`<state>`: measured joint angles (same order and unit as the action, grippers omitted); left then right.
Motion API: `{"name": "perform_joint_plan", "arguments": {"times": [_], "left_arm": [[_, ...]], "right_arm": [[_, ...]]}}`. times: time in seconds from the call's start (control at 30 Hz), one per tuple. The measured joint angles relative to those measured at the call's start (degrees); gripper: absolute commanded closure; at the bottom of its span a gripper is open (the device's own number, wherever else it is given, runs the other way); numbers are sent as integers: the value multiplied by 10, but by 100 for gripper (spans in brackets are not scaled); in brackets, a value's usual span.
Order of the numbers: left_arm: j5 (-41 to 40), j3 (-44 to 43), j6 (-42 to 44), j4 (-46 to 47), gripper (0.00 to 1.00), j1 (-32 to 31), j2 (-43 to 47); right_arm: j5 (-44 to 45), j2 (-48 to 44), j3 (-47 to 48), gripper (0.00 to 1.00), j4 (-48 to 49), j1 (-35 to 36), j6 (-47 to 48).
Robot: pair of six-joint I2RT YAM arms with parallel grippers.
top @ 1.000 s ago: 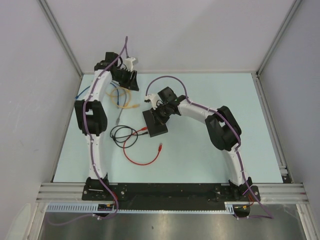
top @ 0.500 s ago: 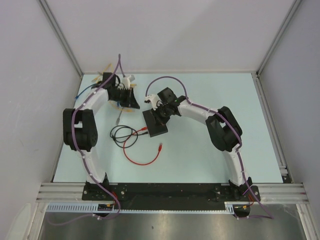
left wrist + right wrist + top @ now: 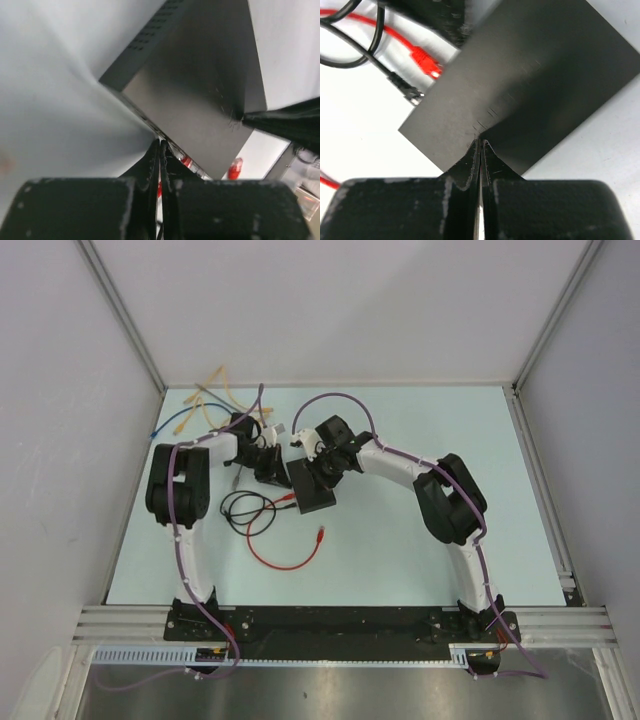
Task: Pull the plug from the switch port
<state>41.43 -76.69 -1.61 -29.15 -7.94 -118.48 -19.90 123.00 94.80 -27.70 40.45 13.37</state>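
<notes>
The flat black switch box (image 3: pixel 312 490) lies mid-table. A red plug (image 3: pixel 290 498) sits in a port on its left edge, next to a black plug (image 3: pixel 406 89). My left gripper (image 3: pixel 270 466) is shut, its tips (image 3: pixel 161 143) at the box's (image 3: pixel 200 100) ported edge just beside the red plug (image 3: pixel 187 161). My right gripper (image 3: pixel 326 466) is shut, its tips (image 3: pixel 480 142) pressing down on the box's top (image 3: pixel 530 75). The red plug (image 3: pixel 426 59) shows at the box's edge in the right wrist view.
A red cable (image 3: pixel 285 558) loops toward the front, its loose end (image 3: pixel 321 535) lying near the box. A black cable coil (image 3: pixel 245 508) lies left of the box. Yellow cables (image 3: pixel 215 390) and a blue cable (image 3: pixel 170 423) lie back left. Walls enclose the table.
My left arm has swung from the back-left cables down to the box's left edge, uncovering the yellow and blue cables. The right arm and the box have not moved.
</notes>
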Motion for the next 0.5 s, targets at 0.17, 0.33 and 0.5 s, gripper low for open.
{"name": "perform_joint_plan", "arguments": {"times": [0.17, 0.33, 0.5], "left_arm": [[28, -106, -12, -12, 93, -9, -76], [38, -184, -14, -6, 85, -23, -121], [37, -181, -14, -5, 61, -26, -111]], "right_arm": [[2, -2, -3, 100, 0, -1, 0], [3, -2, -3, 100, -4, -1, 0], [3, -3, -3, 100, -10, -1, 2]]}}
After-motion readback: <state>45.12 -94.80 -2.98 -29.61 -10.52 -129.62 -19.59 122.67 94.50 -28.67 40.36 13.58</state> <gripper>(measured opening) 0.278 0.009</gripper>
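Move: The left gripper's shut tips are at the switch's port side, with the switch's middle about 6 cm to their right, level fore and aft, and 1 cm lower. The red plug in that side lies some 3 cm back from the tips and the black plug about 5 cm back, both straight behind. The right gripper's shut tips rest on the switch's near half, the switch's middle lying about 3 cm ahead and 2 cm left of them. Push the left gripper's shut fingertips forward about 6 cm and rightward some 4 cm, against the port side of the switch and up to its far left corner, to swing the switch round clockwise. Then stop there, lift about 1 cm and start opening the fingers. Keep the right gripper's shut tips in place on top of the switch. ##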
